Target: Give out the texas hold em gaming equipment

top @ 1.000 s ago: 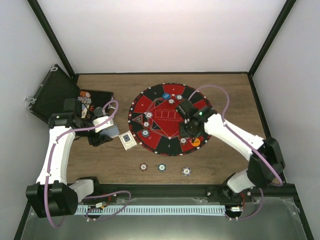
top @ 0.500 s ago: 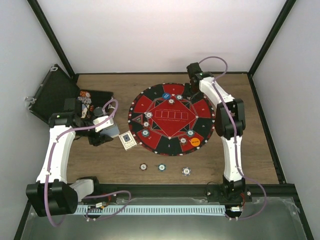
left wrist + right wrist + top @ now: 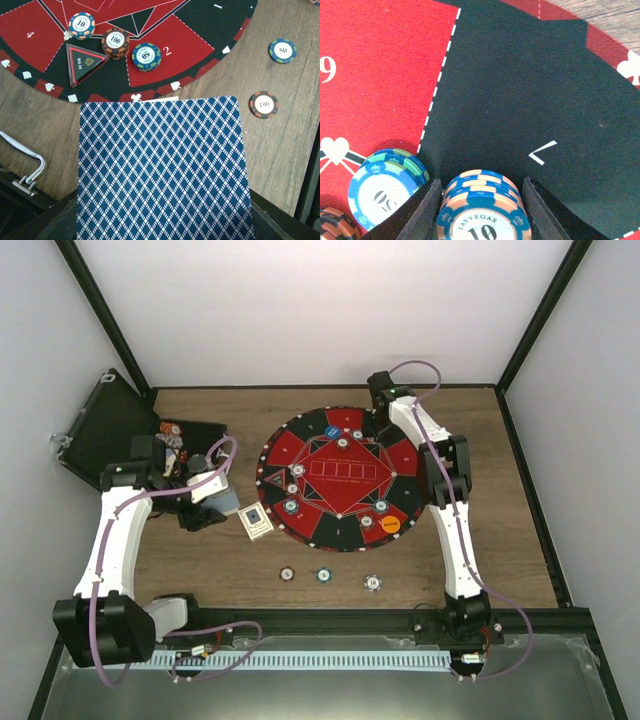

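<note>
My left gripper (image 3: pixel 205 492) is shut on a playing card with a blue diamond back (image 3: pixel 162 170). It holds the card flat above the table at the mat's left edge, and the card hides the fingers. My right gripper (image 3: pixel 480 189) has one finger on each side of a stack of blue-and-orange "10" chips (image 3: pixel 482 212) on a black sector of the mat (image 3: pixel 520 75). A blue-green "50" chip (image 3: pixel 385 182) sits just left of the stack. In the top view the right arm's end (image 3: pixel 379 392) is at the mat's back edge.
The round red-and-black mat (image 3: pixel 345 532) carries several chips and a triangular "ALL IN" marker (image 3: pixel 82 62). Three chips (image 3: pixel 324 575) lie on the wood in front of it. A small card (image 3: pixel 257 521) lies left of it. The open black case (image 3: pixel 110 430) stands at far left.
In the top view the right arm has swung from the mat's right part to its back edge, uncovering a chip there. The left arm and its card have not moved.
</note>
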Tool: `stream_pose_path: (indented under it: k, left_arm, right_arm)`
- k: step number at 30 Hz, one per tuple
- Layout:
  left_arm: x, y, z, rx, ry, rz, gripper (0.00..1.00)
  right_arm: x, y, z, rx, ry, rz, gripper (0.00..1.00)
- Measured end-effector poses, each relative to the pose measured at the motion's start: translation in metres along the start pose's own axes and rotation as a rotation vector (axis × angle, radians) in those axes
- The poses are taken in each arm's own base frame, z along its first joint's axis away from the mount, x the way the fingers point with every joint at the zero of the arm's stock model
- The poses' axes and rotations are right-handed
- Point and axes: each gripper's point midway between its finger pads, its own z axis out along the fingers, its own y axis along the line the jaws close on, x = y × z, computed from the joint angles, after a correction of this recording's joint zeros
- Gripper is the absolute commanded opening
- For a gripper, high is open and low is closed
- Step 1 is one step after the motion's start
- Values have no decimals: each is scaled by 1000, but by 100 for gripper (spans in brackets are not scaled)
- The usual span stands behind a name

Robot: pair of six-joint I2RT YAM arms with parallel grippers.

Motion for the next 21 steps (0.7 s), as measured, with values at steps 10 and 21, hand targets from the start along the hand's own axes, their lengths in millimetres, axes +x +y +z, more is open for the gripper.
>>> stream_pose_path:
  k: [10, 21]
  left_arm:
    - [1, 2, 1, 1, 2, -5, 11]
    - [2, 3, 1, -5, 11, -15, 11]
  right_arm:
    - [-1, 3, -1, -12, -5, -9, 66]
    - [0, 2, -60, -18, -52, -6, 69]
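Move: The stack of 10 chips is already between the right fingers, down at the mat on the black segment beside the red 9. Level with it, the blue-green chips lie some 5 cm left and 1 cm farther out, the brown chip stack about 9 cm left and 2 cm back, and the blue disc roughly 12 cm left and 1 cm farther out. From the left hand the 10 chips are about 31 cm ahead, 41 cm right and 16 cm below. The right fingers spread and let go of the stack of 10 chips where it is, the hand staying almost still over the black segment while they open. Then it lifts away, quickening upward by about 5 cm and easing back some 2 cm towards the base, fingers kept apart and still pointing down. ##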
